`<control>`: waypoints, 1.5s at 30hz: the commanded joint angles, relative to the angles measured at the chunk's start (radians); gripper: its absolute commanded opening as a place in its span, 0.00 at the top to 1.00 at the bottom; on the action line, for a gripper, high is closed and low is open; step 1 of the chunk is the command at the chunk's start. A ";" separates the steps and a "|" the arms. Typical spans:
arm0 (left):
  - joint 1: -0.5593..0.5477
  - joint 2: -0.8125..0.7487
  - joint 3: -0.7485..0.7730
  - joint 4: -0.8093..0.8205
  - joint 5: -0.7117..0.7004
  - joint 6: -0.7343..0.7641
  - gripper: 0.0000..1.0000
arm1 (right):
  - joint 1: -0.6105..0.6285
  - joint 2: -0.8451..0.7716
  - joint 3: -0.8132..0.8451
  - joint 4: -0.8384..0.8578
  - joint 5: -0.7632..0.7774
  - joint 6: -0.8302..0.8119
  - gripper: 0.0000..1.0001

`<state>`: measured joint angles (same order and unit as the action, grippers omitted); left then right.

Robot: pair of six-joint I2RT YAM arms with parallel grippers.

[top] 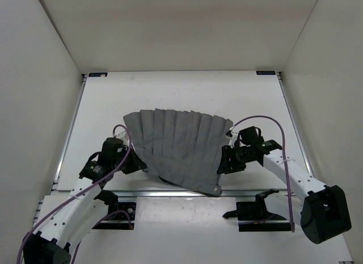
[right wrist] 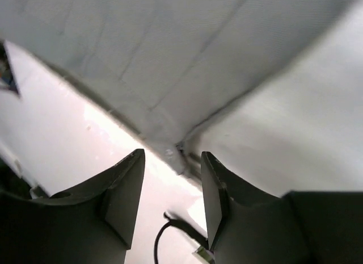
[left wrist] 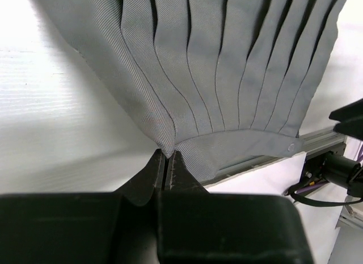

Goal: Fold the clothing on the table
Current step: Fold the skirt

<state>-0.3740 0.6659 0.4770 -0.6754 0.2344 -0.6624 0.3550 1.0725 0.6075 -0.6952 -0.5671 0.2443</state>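
Observation:
The grey pleated clothing lies fanned out on the white table, its near hem hanging over the front rail. A small silvery button sits at its near right corner. My left gripper is at the garment's left edge. In the left wrist view its jaws are shut on a pinched corner of the clothing. My right gripper is at the garment's right edge. In the right wrist view it stands open, with a corner of the clothing just beyond the fingertips, not gripped.
White walls enclose the table on three sides. A metal rail runs along the front edge, with black arm mounts below it. Purple cables loop off both arms. Bare tabletop lies behind the garment.

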 commanded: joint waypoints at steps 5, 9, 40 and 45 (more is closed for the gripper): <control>-0.011 -0.037 -0.014 0.028 0.011 -0.008 1.00 | 0.030 -0.054 -0.037 -0.012 0.121 0.199 0.59; -0.013 -0.049 -0.024 0.030 0.011 -0.019 1.00 | 0.097 -0.098 -0.109 0.040 0.111 0.312 0.60; 0.055 0.010 0.158 0.013 0.039 0.036 1.00 | -0.126 -0.180 0.112 -0.127 -0.280 0.193 1.00; 0.092 0.127 0.326 0.048 0.036 0.055 1.00 | -0.134 -0.076 0.284 -0.118 -0.289 0.176 1.00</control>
<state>-0.3035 0.7471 0.6971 -0.6727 0.2558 -0.6361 0.2371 0.9501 0.8143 -0.7948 -0.7944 0.4622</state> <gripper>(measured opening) 0.036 0.033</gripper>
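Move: The skirt's loose near-right corner, the one with the button, lies about 6 cm back, 2 cm left and 5 cm below the open right hand. The metal rail crosses just behind that corner, about 8 cm straight back of the hand and 7 cm down; the skirt's far-right corner is some 17 cm ahead and 4 cm right, 7 cm down. From the left hand, already pinching the skirt's left side, the button corner lies roughly 26 cm right, 8 cm back and 6 cm lower. The right hand draws back some 6 cm towards the rail while sinking about 5 cm, turning roughly 10 degrees clockwise, and shuts its open fingers on the loose button corner, while the left hand keeps its pinch almost without moving. With the corner pinched, the right hand swings up about 15 cm and forward some 7 cm, its left side rolling up, and the left hand joins late with a smaller lift up and forward. ##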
